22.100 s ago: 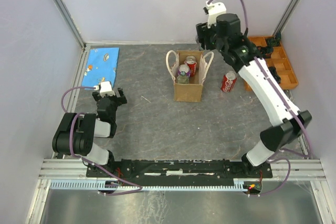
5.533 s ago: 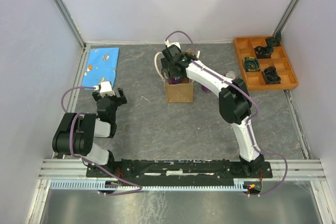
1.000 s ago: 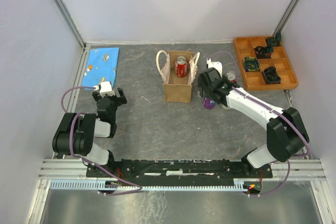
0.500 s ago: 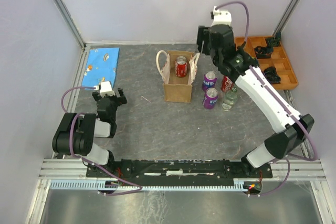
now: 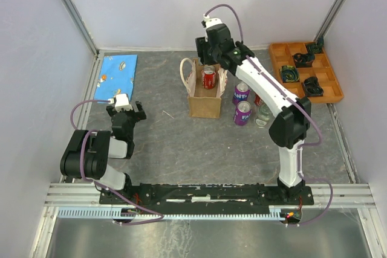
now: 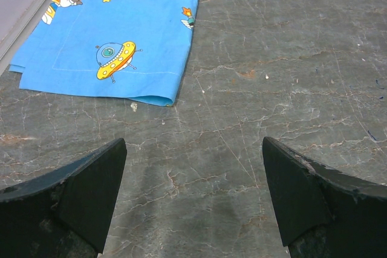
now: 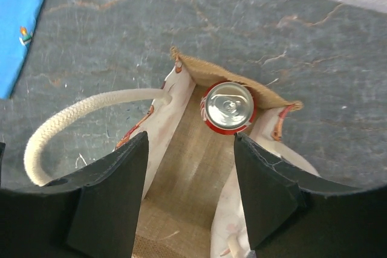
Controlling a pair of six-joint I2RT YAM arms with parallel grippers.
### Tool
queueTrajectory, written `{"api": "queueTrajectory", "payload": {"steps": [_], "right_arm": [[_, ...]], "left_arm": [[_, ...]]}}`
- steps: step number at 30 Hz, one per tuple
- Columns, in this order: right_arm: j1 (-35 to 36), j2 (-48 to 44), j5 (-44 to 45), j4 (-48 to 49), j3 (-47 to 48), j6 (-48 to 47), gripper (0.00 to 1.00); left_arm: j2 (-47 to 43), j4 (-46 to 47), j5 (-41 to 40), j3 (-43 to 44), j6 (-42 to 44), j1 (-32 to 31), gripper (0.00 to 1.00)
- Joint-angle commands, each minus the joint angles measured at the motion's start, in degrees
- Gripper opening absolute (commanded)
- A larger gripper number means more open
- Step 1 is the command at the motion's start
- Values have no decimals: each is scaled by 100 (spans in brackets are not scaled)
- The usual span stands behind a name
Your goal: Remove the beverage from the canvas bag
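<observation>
The canvas bag stands upright at mid-table with its mouth open and cream handles to either side. One beverage, a red can, stands inside against the bag's far wall. My right gripper hovers over the far end of the mouth. In the right wrist view the red can shows its silver top just ahead of the right gripper, which is open and empty above the canvas bag. My left gripper is open over bare table at the near left.
Right of the bag stand two purple cans, a clear bottle and a red can half hidden by the arm. An orange tray sits at the far right. A blue cloth lies at the far left.
My right arm came down from above the purple cans and swung left to hover over the bag's mouth, its jaws narrowing. The left arm stayed still.
</observation>
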Motion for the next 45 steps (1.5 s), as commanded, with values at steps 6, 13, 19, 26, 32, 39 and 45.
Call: {"api": "queueTrajectory", "payload": {"steps": [6,13,19,26,32,39,45], "right_arm": [[38,551,-279,-244,370,58,71],[41,744,21,-267,112,137,82],[45,925,344,-329,84,87,88],[38,1197,690,-354,217,-19,89],[25,1485,902,-340,450,-99,90],[18,1789,1004,-271,723,-95,90],[9,2029,1151,-150,866,-120,90]], "left_arm": [[36,233,-10,109,234,-14,99],[38,240,-7,104,235,-14,99],[35,240,-10,106,234,-18,99],[38,239,-8,102,234,-14,99],[40,242,-9,102,234,-14,99],[34,238,-8,106,234,-13,99],[36,236,-11,106,235,-13,99]]}}
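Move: The red can stands upright at the far end of the canvas bag, about 7 cm ahead of the right gripper, hardly 1 cm to its right and some 20 cm below. The bag's middle is about 6 cm nearer the robot than the can. The bag's left handle loops up about 10 cm to the can's left, and the farther purple can stands 15 cm to its right and 7 cm nearer. From the left gripper the red can is about 17 cm ahead and 36 cm right, nearly level. Lower the right gripper about 15 cm towards the red can at the bag's far end, easing forward some 3 cm mostly in the last part. On the way spread the fingers from two-thirds to nearly full opening, and roll the hand's left side down while tipping the fingertips down, some 20 degrees in all, ending with the tips at about the height of the can's top, not yet closed. ##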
